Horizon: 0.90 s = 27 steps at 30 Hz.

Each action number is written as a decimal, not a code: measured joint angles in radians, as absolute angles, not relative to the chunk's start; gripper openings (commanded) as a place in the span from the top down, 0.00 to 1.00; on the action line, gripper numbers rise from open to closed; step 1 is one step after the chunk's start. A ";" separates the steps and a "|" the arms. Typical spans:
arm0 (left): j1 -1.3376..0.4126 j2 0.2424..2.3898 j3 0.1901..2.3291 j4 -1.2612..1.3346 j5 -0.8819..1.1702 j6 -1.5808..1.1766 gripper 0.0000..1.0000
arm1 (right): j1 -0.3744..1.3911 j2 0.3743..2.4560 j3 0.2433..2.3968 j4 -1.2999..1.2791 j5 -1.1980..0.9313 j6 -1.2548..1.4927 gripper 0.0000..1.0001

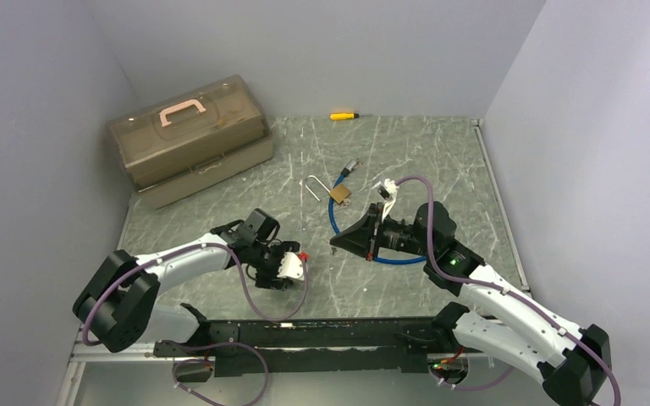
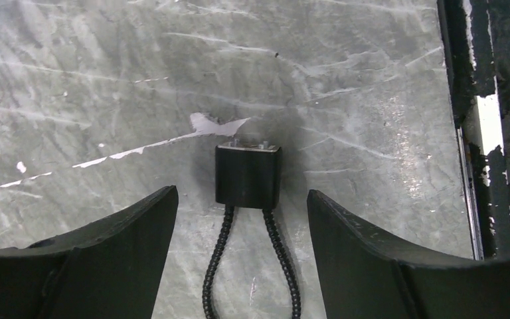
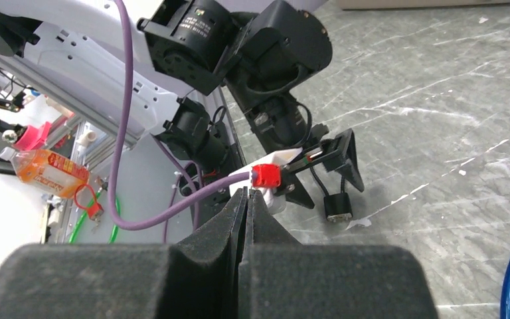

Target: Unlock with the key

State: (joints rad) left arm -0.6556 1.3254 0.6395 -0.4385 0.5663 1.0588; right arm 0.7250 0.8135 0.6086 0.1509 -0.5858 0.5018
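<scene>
A brass padlock (image 1: pixel 340 194) with a silver shackle lies mid-table. A small silvery piece that looks like the key (image 1: pixel 352 166) rests just in front of it. My left gripper (image 1: pixel 290 271) hangs low over the near table, open. Between its fingers lies a small black lock (image 2: pixel 247 176) whose black cord loop (image 2: pixel 214 266) runs back toward the wrist. The jaws stand apart from the cords on both sides. The right wrist view shows that black lock (image 3: pixel 338 206) under the left gripper (image 3: pixel 325 176). My right gripper (image 3: pixel 248 193) is shut on something small and points at the left one, with its tip (image 1: pixel 337 241) near the table's middle.
A brown toolbox (image 1: pixel 188 139) with a pink handle stands at the back left. A yellow screwdriver (image 1: pixel 343 115) lies by the back wall. A blue cable (image 1: pixel 389 259) loops under the right gripper. The black base rail (image 2: pixel 491 133) runs along the near edge.
</scene>
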 measured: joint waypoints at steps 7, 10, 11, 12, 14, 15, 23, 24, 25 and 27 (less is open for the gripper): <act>-0.701 1.348 0.617 -0.420 0.526 1.089 0.30 | 0.694 0.810 0.609 0.150 -0.587 0.510 1.00; -0.717 1.352 0.617 -0.405 0.518 1.088 0.33 | 0.684 0.809 0.609 0.150 -0.589 0.513 1.00; -0.722 1.353 0.617 -0.400 0.516 1.087 0.35 | 0.681 0.808 0.609 0.150 -0.590 0.516 1.00; -0.727 1.354 0.617 -0.394 0.512 1.087 0.37 | 0.679 0.807 0.609 0.150 -0.590 0.517 1.00; -0.736 1.359 0.619 -0.382 0.507 1.087 0.43 | 0.674 0.804 0.609 0.150 -0.591 0.517 1.00; -0.739 1.361 0.619 -0.377 0.505 1.087 0.46 | 0.672 0.803 0.609 0.150 -0.593 0.518 1.00; -0.750 1.360 0.609 -0.341 0.495 1.106 0.55 | 0.661 0.797 0.609 0.130 -0.606 0.525 1.00; -0.750 1.354 0.603 -0.336 0.496 1.111 0.59 | 0.659 0.797 0.609 0.127 -0.607 0.525 1.00; -0.751 1.348 0.595 -0.331 0.495 1.115 0.66 | 0.658 0.796 0.609 0.123 -0.608 0.525 1.00; -0.751 1.336 0.582 -0.323 0.496 1.126 0.87 | 0.655 0.796 0.609 0.115 -0.609 0.526 1.00</act>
State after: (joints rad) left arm -0.7506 1.3365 0.5823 -0.3225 0.4961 1.1263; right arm 0.6552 0.7963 0.6086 0.1146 -0.6090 0.5259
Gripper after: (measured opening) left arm 0.390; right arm 0.007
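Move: The black lock sits just past the left fingers, about 2 cm to that hand's right, 1 cm back and 2 cm below. Out beyond the lock lie the blue cable's nearest stretch, some 12 cm ahead of the left hand and 12 cm to its right, and the brass padlock, roughly 22 cm ahead and 13 cm right. From the right hand the lock is about 10 cm left, 2 cm ahead and 25 cm below. The left fingers come to pinch the black lock by its front and back sides: the hand sinks a bit over 1 cm, then slides about as far right onto it while the fingers close by half, the wrist turning slightly clockwise. The right hand, still shut on the key, drifts about 1.5 cm right and forward, away from the lock. ##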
